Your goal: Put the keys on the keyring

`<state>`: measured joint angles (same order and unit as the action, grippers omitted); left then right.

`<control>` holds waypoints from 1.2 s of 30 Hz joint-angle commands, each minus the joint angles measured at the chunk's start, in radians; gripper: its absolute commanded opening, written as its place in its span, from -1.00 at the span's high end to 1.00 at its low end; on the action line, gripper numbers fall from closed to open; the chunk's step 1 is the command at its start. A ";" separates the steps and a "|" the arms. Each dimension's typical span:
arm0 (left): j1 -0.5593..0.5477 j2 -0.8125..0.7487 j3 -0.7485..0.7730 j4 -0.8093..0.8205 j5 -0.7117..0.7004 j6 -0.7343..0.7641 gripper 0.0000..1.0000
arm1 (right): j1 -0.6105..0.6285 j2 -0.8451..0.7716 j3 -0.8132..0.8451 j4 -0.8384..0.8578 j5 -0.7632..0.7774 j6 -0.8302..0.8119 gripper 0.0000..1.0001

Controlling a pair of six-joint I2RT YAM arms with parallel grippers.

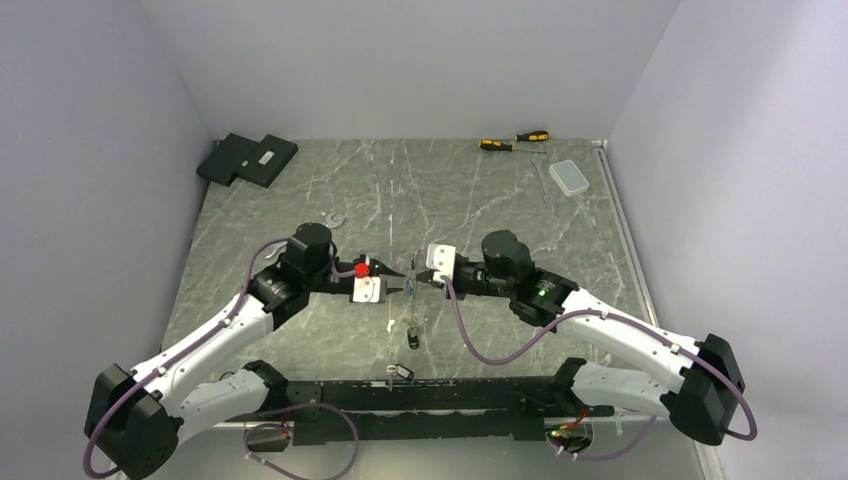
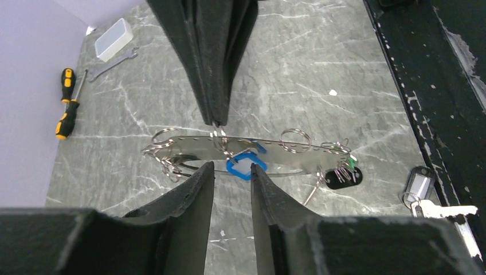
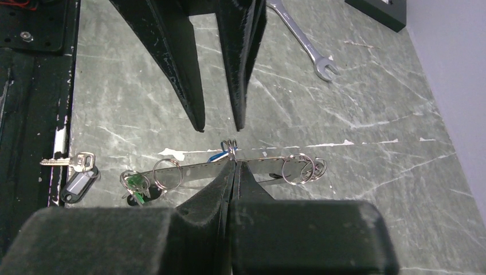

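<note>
The keyring (image 2: 298, 156) is a long silvery strip-like loop carrying several split rings, held level above the table. My right gripper (image 3: 232, 163) is shut on a small ring at its middle and comes down from the top of the left wrist view (image 2: 216, 120). A blue key (image 2: 245, 165) hangs at the middle. A green key (image 2: 351, 160) hangs at one end beside a black tag (image 2: 343, 177). My left gripper (image 2: 232, 168) is open, its tips on either side of the blue key head without pinching it. From above, both grippers meet tip to tip (image 1: 410, 285).
A spare silver key with a clear tag (image 2: 421, 192) lies by the black rail (image 1: 420, 400). Yellow-and-black screwdrivers (image 1: 515, 140), a clear plastic box (image 1: 570, 177) and a wrench (image 1: 543, 180) sit at the back right. Black boxes (image 1: 247, 160) sit back left, another wrench (image 3: 306, 48) nearby.
</note>
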<state>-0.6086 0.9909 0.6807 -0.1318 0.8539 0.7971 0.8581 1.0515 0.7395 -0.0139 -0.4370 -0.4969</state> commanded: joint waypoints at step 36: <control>0.020 -0.073 -0.135 0.617 -0.257 -0.552 -0.88 | -0.002 -0.088 -0.007 0.128 0.017 0.030 1.00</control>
<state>-0.5957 0.9241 0.5491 0.4175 0.6544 0.2687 0.8581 1.0000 0.7269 0.0204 -0.4198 -0.4816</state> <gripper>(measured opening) 0.959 0.008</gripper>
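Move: My left hand, empty with its fingers about a third open, is just above the blue tag, which hangs about 2 cm to its right, 1 cm back and 4 cm below. The plate-shaped keyring's middle lies 1 cm back, 3 cm right and 6 cm below. The black tag hangs some 10 cm back, 3 cm right and 8 cm below. From my right hand the blue tag is about 2 cm to the left, 2 cm back and 4 cm below. I spread my left fingers from a third to nearly wide open while lifting that hand about 6 cm and easing it some 3 cm forward, off the blue tag. Its fingertips tilt up roughly 20 degrees to about level and swing a little forward, the rear finger staying close by the rings. My right hand keeps its shut pinch at the keyring's rim and rises almost 2 cm. ##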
